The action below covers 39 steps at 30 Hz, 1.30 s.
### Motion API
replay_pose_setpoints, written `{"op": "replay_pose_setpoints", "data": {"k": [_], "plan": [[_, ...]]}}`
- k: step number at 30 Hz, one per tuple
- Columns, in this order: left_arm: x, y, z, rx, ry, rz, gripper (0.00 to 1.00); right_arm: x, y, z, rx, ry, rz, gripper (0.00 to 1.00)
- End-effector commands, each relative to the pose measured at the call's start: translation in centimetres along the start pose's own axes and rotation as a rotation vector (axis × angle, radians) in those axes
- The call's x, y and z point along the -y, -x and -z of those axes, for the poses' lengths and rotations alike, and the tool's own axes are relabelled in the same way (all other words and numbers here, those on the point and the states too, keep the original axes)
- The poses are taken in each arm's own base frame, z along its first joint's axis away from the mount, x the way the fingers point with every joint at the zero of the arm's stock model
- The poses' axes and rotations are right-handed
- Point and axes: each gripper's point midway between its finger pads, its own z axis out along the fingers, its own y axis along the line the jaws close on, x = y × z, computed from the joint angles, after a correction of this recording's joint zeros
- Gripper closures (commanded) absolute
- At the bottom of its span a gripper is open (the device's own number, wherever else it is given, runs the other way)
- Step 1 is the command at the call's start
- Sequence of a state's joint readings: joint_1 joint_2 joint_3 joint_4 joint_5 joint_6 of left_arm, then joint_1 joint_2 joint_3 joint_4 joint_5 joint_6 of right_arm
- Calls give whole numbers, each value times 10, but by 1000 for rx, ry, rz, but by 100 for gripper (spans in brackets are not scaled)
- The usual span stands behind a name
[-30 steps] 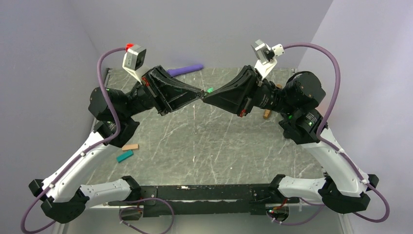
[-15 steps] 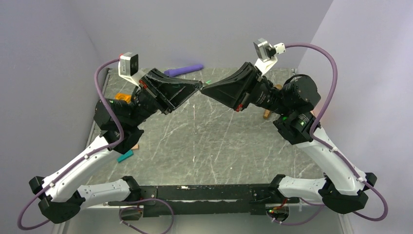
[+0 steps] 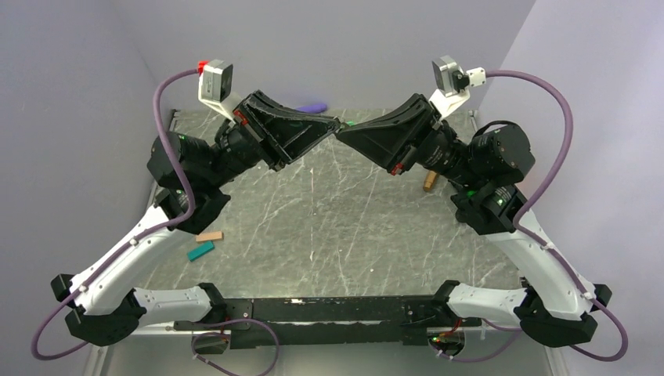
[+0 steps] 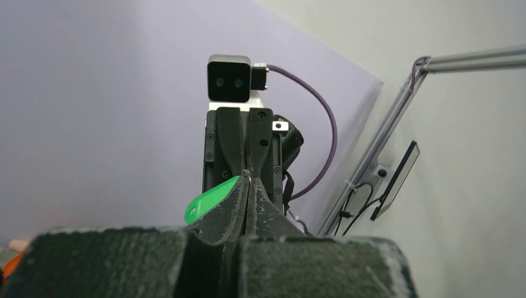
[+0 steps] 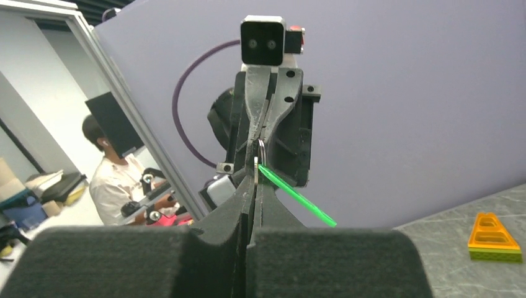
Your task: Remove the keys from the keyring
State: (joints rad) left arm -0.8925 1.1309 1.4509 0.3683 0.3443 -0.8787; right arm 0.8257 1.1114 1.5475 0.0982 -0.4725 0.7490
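Observation:
My two grippers meet tip to tip high over the far middle of the table, left gripper (image 3: 332,124) and right gripper (image 3: 342,133). Both are shut on a small metal keyring (image 5: 260,151), which also shows at the left fingertips as the keyring (image 4: 246,173). The keys, one flat bright-green oblong piece (image 4: 209,200), hang from the ring beside the left finger. In the right wrist view the green piece (image 5: 299,198) slants down to the right, edge on. From above only a sliver of the green piece (image 3: 350,123) shows behind the tips.
A purple object (image 3: 314,108) lies at the table's far edge. A tan block (image 3: 209,236) and a teal block (image 3: 200,251) lie near the left arm. A small brown piece (image 3: 429,182) sits under the right arm. An orange-and-green wedge (image 5: 494,237) rests on the table.
Both arms have carried the joined fingertips up and toward the far edge of the table. The wrists have turned. Both grips stay shut throughout.

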Motion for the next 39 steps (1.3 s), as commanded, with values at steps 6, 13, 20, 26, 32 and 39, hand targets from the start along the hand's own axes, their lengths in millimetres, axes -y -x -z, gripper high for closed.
{"op": "replay_pose_setpoints", "data": {"k": [6, 13, 20, 26, 32, 39], "plan": [[-10, -84, 21, -488, 19, 0, 100, 20, -29, 5, -156, -76, 51, 100], [-3, -107, 34, -659, -49, 51, 100, 19, -48, 13, -295, -64, 86, 100], [-9, -119, 50, -764, -15, 52, 100, 21, -57, 19, -366, -71, 101, 100], [-12, -129, 62, -842, 0, 77, 100, 22, -61, 19, -388, -65, 95, 100], [-15, -136, 72, -880, 17, 84, 100, 24, -63, 17, -393, -62, 89, 100], [-18, -144, 77, -918, 16, 115, 99, 26, -63, 15, -392, -67, 86, 100]]}}
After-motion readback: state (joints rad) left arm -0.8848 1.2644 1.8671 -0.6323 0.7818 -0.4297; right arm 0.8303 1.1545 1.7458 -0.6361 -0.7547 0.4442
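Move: The keyring is between the two closed grippers, about 2 cm to the right of the left hand and 1 cm above it, and about 2 cm to the right hand's left, also 1 cm higher. The green tag is roughly 3 cm ahead of the left hand and 3 cm to its right. A key is at the right hand's tips, about 1 cm to its left and 1 cm up. Both shut hands lower the keyring together about 10 cm and 4 cm back, fingertips tipping down 30–40 degrees. ##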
